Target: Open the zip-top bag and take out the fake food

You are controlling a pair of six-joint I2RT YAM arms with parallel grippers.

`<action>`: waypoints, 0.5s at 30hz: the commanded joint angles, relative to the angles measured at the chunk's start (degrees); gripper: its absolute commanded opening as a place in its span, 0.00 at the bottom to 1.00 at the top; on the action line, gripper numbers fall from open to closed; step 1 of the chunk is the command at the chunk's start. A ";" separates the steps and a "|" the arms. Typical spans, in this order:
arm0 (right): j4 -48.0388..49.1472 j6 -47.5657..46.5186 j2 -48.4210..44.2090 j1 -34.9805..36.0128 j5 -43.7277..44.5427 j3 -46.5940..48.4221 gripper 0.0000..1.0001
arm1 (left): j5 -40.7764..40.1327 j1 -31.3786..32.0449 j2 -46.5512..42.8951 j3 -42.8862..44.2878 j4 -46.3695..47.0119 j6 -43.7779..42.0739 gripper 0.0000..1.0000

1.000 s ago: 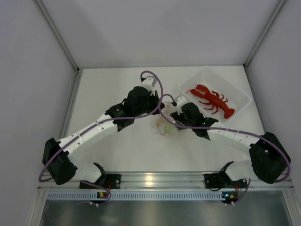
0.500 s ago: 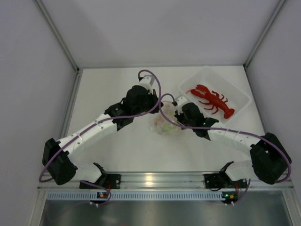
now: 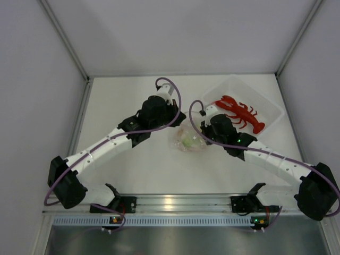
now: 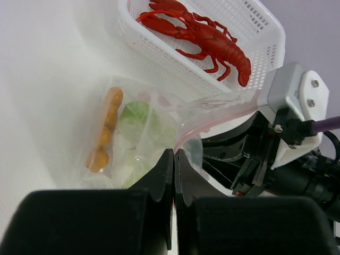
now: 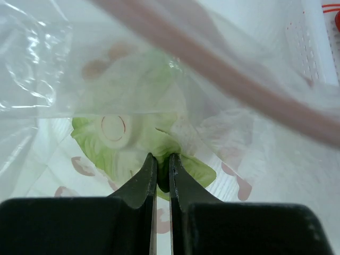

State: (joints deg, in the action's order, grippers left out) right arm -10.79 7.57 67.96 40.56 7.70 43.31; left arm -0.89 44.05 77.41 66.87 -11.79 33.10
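Note:
The zip-top bag (image 3: 187,139) lies mid-table between both arms, clear with a pink-red zip strip (image 4: 212,119). My left gripper (image 4: 174,153) is shut on the bag's zip edge and holds that side up. My right gripper (image 5: 160,158) reaches inside the open mouth and is shut on the white-and-green leafy piece (image 5: 133,133). An orange ridged piece (image 4: 106,127) lies in the bag's far side. The red lobster (image 3: 239,112) rests outside the bag, in the white tray (image 3: 255,94).
The white perforated tray (image 4: 257,24) stands at the back right, just beyond the bag. White walls enclose the table on three sides. The right arm's wrist and cable (image 4: 292,101) sit close beside my left fingers.
My right gripper has shut on the leafy piece inside the bag, and the right arm has stretched out, its elbow swinging right. The left gripper keeps its hold on the zip edge.

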 commanded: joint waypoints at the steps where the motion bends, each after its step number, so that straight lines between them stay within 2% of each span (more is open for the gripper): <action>1: -2.91 2.18 -2.66 2.59 3.01 6.25 0.00 | -2.18 1.03 -1.20 0.19 3.97 -0.40 0.00; 7: -7.04 5.16 -0.73 6.46 8.46 13.54 0.00 | -7.46 8.75 -2.43 -0.25 6.60 -6.20 0.00; 11: -10.30 9.47 2.87 6.55 11.71 17.06 0.00 | -9.47 11.48 -4.36 -2.18 10.29 -7.70 0.00; 15: -13.02 11.76 2.44 6.73 11.98 18.83 0.00 | -13.51 12.46 -5.07 -2.80 10.12 -8.41 0.00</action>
State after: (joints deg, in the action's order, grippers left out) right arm -21.56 15.73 70.94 46.37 16.71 58.19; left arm -9.98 55.96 74.76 64.90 -6.00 26.81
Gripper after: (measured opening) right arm 0.049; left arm 0.019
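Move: The right hand already has its fingers shut on the edge of the fake lettuce inside the zip-top bag; the lettuce's middle is about 4 cm to its left and 3 cm lower. The basket with the lobster lies some 18 cm ahead and 17 cm to its right, about 4 cm lower, and the orange food roughly 6 cm ahead, 8 cm left and 6 cm below. From the left hand, holding the bag's zip lip, the lettuce is level fore and aft, about 3 cm right and 14 cm below. The right hand keeps its pinch on the fake lettuce and pulls it up about 6 cm, drifting some 2.5 cm left towards the left hand and easing to a stop at the top. The left hand keeps the zip lip pinched and, starting a touch later, swings about 6 cm back and to the right towards the right gripper, rising a couple of centimetres late on as its fingers tip up some 10 degrees, so the lip is carried across in front of the right fingers. ##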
